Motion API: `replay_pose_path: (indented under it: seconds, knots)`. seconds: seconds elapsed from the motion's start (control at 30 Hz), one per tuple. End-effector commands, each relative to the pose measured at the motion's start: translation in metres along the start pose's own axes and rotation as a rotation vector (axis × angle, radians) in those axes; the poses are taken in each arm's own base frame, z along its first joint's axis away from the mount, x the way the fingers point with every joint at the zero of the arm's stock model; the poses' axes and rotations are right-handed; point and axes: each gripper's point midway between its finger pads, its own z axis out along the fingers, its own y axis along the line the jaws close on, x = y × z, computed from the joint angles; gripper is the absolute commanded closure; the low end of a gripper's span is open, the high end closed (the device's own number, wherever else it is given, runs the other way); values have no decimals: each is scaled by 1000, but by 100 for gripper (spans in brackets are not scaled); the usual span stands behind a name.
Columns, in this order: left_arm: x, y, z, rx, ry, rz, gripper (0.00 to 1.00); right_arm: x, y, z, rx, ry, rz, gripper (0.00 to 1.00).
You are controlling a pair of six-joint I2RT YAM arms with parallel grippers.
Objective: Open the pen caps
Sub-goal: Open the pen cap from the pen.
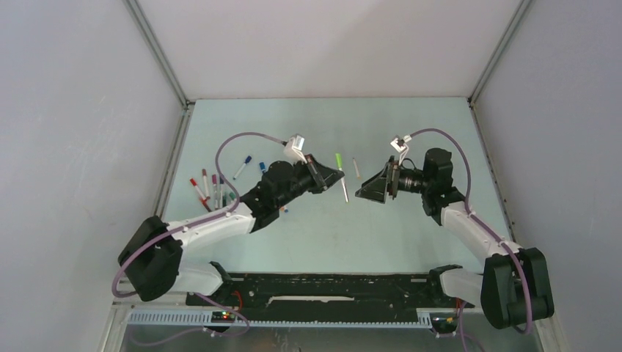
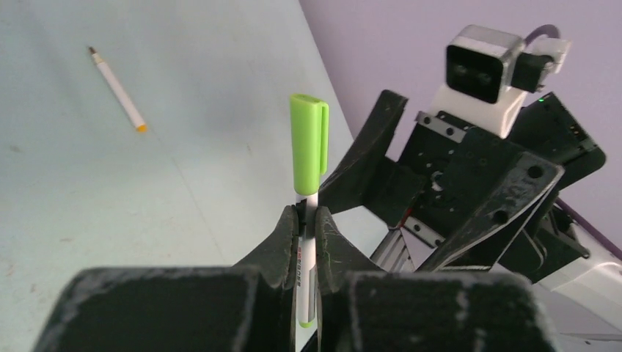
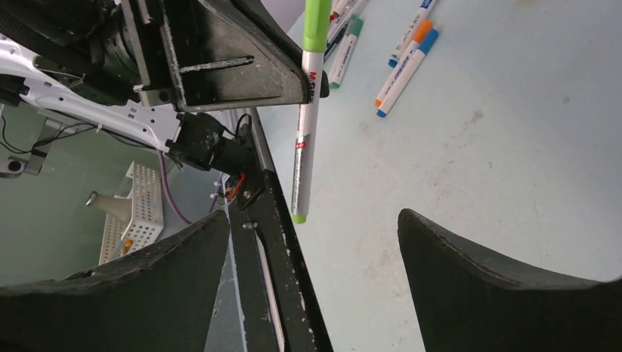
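Note:
My left gripper (image 1: pixel 331 177) (image 2: pixel 308 217) is shut on the white barrel of a pen (image 2: pixel 306 257) (image 3: pixel 304 147). It holds the pen off the table, with the light green pen cap (image 1: pixel 339 160) (image 2: pixel 309 150) (image 3: pixel 317 22) still on and sticking out beyond the fingertips. My right gripper (image 1: pixel 365 193) (image 3: pixel 314 220) faces it from the right with its jaws wide open and nothing between them. The pen's lower end hangs just ahead of the right fingers (image 3: pixel 455 257) without touching them.
A cluster of capped pens (image 1: pixel 213 188) lies at the left of the table, and a blue-capped pen (image 1: pixel 242 167) lies near it. A white pen with an orange end (image 1: pixel 356 167) (image 2: pixel 117 89) lies behind the grippers. Orange- and blue-capped pens (image 3: pixel 407 51) lie to the left of the held pen.

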Motion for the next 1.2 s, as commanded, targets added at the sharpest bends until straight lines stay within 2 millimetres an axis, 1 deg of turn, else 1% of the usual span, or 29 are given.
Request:
replay_pose_path:
  seconds: [0.0, 0.13, 0.2, 0.53, 0.63, 0.67, 0.7, 0.73, 0.77, 0.8, 0.9, 0.97, 1.0, 1.03, 1.17]
  knots:
    - [-25, -47, 12, 105, -88, 16, 100, -2, 2, 6, -19, -4, -19, 14]
    - [-19, -55, 18, 124, -76, 14, 100, -2, 4, 8, -24, -4, -22, 18]
    - [-20, -55, 21, 113, -91, 13, 100, -2, 4, 8, -26, -4, -25, 21]
    - [-10, -67, 31, 137, -69, 17, 100, 2, 10, 14, -57, 14, -27, 47]
    - [-8, -71, 32, 147, -63, 23, 100, 3, 11, 15, -63, 19, -34, 60]
    - [-8, -72, 32, 152, -65, 24, 100, 3, 10, 15, -62, 20, -36, 67]
    - [-8, -73, 31, 155, -65, 26, 100, 3, 10, 15, -60, 22, -40, 77]
    - [-8, -74, 30, 158, -64, 28, 100, 2, 10, 16, -59, 24, -45, 91]
    - [-7, -75, 29, 166, -60, 30, 95, 1, 10, 16, -56, 25, -49, 100]
    - [-6, -80, 27, 190, -47, 32, 86, 1, 9, 15, -52, 28, -51, 100]
    - [-1, -91, 18, 268, -19, 56, 51, 0, 12, 13, -68, 36, -74, 100]
    - [-4, -92, 10, 309, -24, 61, 37, 3, 18, 11, -105, 56, -105, 100]
    - [-6, -91, 6, 322, -31, 60, 33, 5, 22, 9, -129, 68, -124, 100]
    - [-8, -89, 2, 330, -36, 60, 31, 7, 26, 7, -156, 80, -152, 100]
    - [-18, -75, -8, 315, -55, 54, 29, 11, 31, 5, -192, 97, -185, 100]
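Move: The left hand already holds the green-capped pen near mid-length, its cap pointing forward and its tail back; the open right gripper it goes to is about 6 cm to its right and 4 cm back, roughly level. From the right hand, the pen's middle is some 6 cm left and 4 cm ahead. A white uncapped pen lies on the table about 15 cm ahead of the left hand, 9 cm right and 19 cm below. The left hand carries the green-capped pen about 5 cm to the right, rising a little, while the right hand eases some 1.5 cm left to meet it and shuts its fingers on the white barrel near the tail. Once the right hand has its pinch, the left opens wide, lets go and lifts some 3 cm more while tilting slightly, as the right keeps its grip and draws about 1.5 cm back towards its base, turning a few degrees counter-clockwise. ##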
